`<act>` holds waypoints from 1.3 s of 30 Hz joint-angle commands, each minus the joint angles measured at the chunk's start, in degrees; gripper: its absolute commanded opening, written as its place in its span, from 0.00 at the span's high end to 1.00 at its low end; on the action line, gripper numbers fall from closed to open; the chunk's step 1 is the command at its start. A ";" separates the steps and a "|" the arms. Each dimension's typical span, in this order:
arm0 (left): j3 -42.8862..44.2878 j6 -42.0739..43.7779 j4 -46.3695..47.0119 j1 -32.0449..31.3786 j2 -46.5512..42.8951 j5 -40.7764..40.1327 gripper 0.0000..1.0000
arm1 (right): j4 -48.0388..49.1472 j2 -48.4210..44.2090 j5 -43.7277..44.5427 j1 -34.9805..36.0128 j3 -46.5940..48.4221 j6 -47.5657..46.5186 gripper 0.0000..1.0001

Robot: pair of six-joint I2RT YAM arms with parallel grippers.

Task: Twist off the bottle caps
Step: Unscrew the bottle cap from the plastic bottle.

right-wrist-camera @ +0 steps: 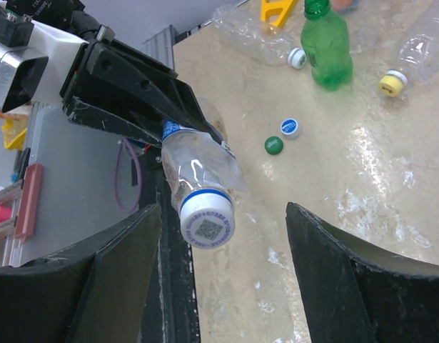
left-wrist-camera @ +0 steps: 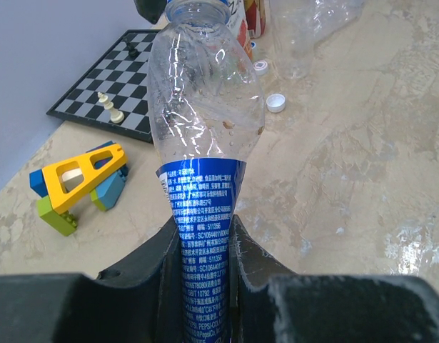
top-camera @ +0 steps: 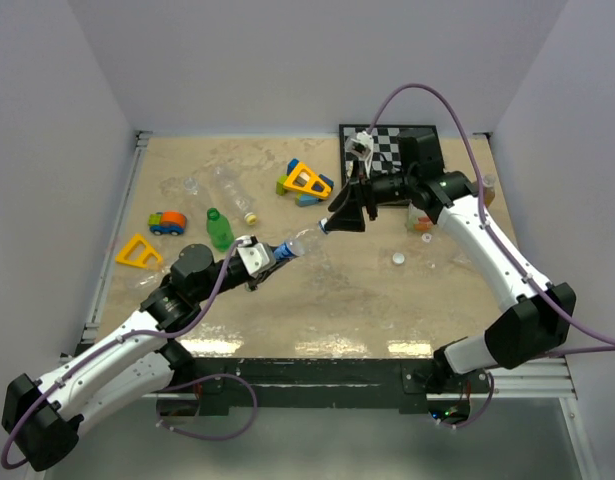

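My left gripper (left-wrist-camera: 203, 239) is shut on the blue-labelled lower part of a clear plastic bottle (left-wrist-camera: 205, 107) and holds it above the table, neck pointing at the right arm. In the top view the left gripper (top-camera: 252, 256) holds the bottle (top-camera: 297, 243) tilted up to the right. Its white cap (right-wrist-camera: 208, 227) with a blue ring is on the neck and sits between the spread fingers of my right gripper (right-wrist-camera: 223, 209), nearer the left finger and touching neither. The right gripper (top-camera: 334, 222) is open.
A green bottle (top-camera: 219, 228) stands uncapped left of centre. A clear bottle with a yellow cap (top-camera: 251, 217) lies behind it. Loose green (right-wrist-camera: 274, 145) and blue (right-wrist-camera: 290, 127) caps and white caps (top-camera: 398, 258) lie on the table. Toy blocks (top-camera: 305, 182) and a chessboard (top-camera: 387, 150) are at the back.
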 commanded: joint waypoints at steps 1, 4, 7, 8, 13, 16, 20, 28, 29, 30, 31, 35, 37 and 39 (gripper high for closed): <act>0.82 0.70 2.56 -0.16 -0.84 1.30 1.00 | 0.26 -0.39 -1.50 1.65 0.42 -0.14 0.27; 0.91 0.70 2.56 -0.24 -0.93 1.13 1.00 | 0.08 -0.47 -1.59 2.08 0.25 -0.05 0.33; 0.74 0.70 2.65 -0.24 -1.36 0.25 1.00 | -0.27 -0.56 -1.50 2.35 -0.02 -0.40 0.35; 0.82 0.70 2.73 -0.24 -1.45 -0.01 1.00 | -0.36 -0.48 -1.58 2.35 -0.11 -0.49 0.35; 0.47 0.88 3.00 -0.16 -1.98 -0.81 1.00 | -1.32 -0.56 -1.67 2.61 -0.20 -1.28 0.40; 0.47 0.88 3.00 -0.24 -2.24 -1.60 1.00 | -2.55 -0.39 -2.02 2.96 0.07 -2.95 0.49; 0.21 0.96 3.52 -0.16 -3.21 -3.62 1.00 | -4.22 -0.74 -2.38 3.75 0.33 -5.58 0.68; 0.03 5.26 2.21 -0.16 -3.82 -2.83 1.00 | -14.92 -1.71 0.17 7.71 2.44 -24.18 0.92; 0.03 6.40 1.60 -0.16 -3.91 -1.96 1.00 | -17.04 -1.62 0.09 7.97 3.05 -28.75 0.95; -0.05 7.46 1.42 -0.24 -4.09 -0.99 1.00 | -19.06 -1.53 -0.09 8.15 3.49 -31.84 0.96; -0.06 7.90 1.16 -0.16 -4.35 -0.46 1.00 | -21.17 -1.53 -0.27 8.24 3.93 -35.70 0.97; 0.47 10.19 -0.60 -0.24 -4.44 2.26 1.00 | -31.35 -1.09 -0.36 8.41 6.13 -53.96 0.98; 1.34 11.50 -2.26 -0.16 -4.09 3.75 1.00 | -35.77 -1.53 -0.09 8.41 5.87 -67.65 1.00; 2.40 12.47 -4.29 -0.16 -3.74 4.72 1.00 | -34.65 -3.63 2.10 8.59 3.07 -73.06 1.00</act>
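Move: The white cap of the blue-labelled plastic bottle sits just off the right fingertips, about 2 cm back, 2 cm to the left and 1 cm lower. From the left hand, which already holds the bottle's lower end, this cap is some 7 cm ahead and 11 cm to the right, at about the same height. On the table, roughly 20 cm below the right hand, the yellow triangle lies about 13 cm ahead and 7 cm left, and a loose white cap 16 cm right and 6 cm back. Back and slightly left goes the open right hand, about 2 cm, bringing its fingers around the bottle's cap and pinching it from both sides. Keeping that grip, it rolls counter-clockwise as seen along its fingers and swings them backward, some 35 degrees in all, drawing about 3 cm farther back and 2 cm down. The left hand keeps hold of the bottle and shifts only about a centimetre. ##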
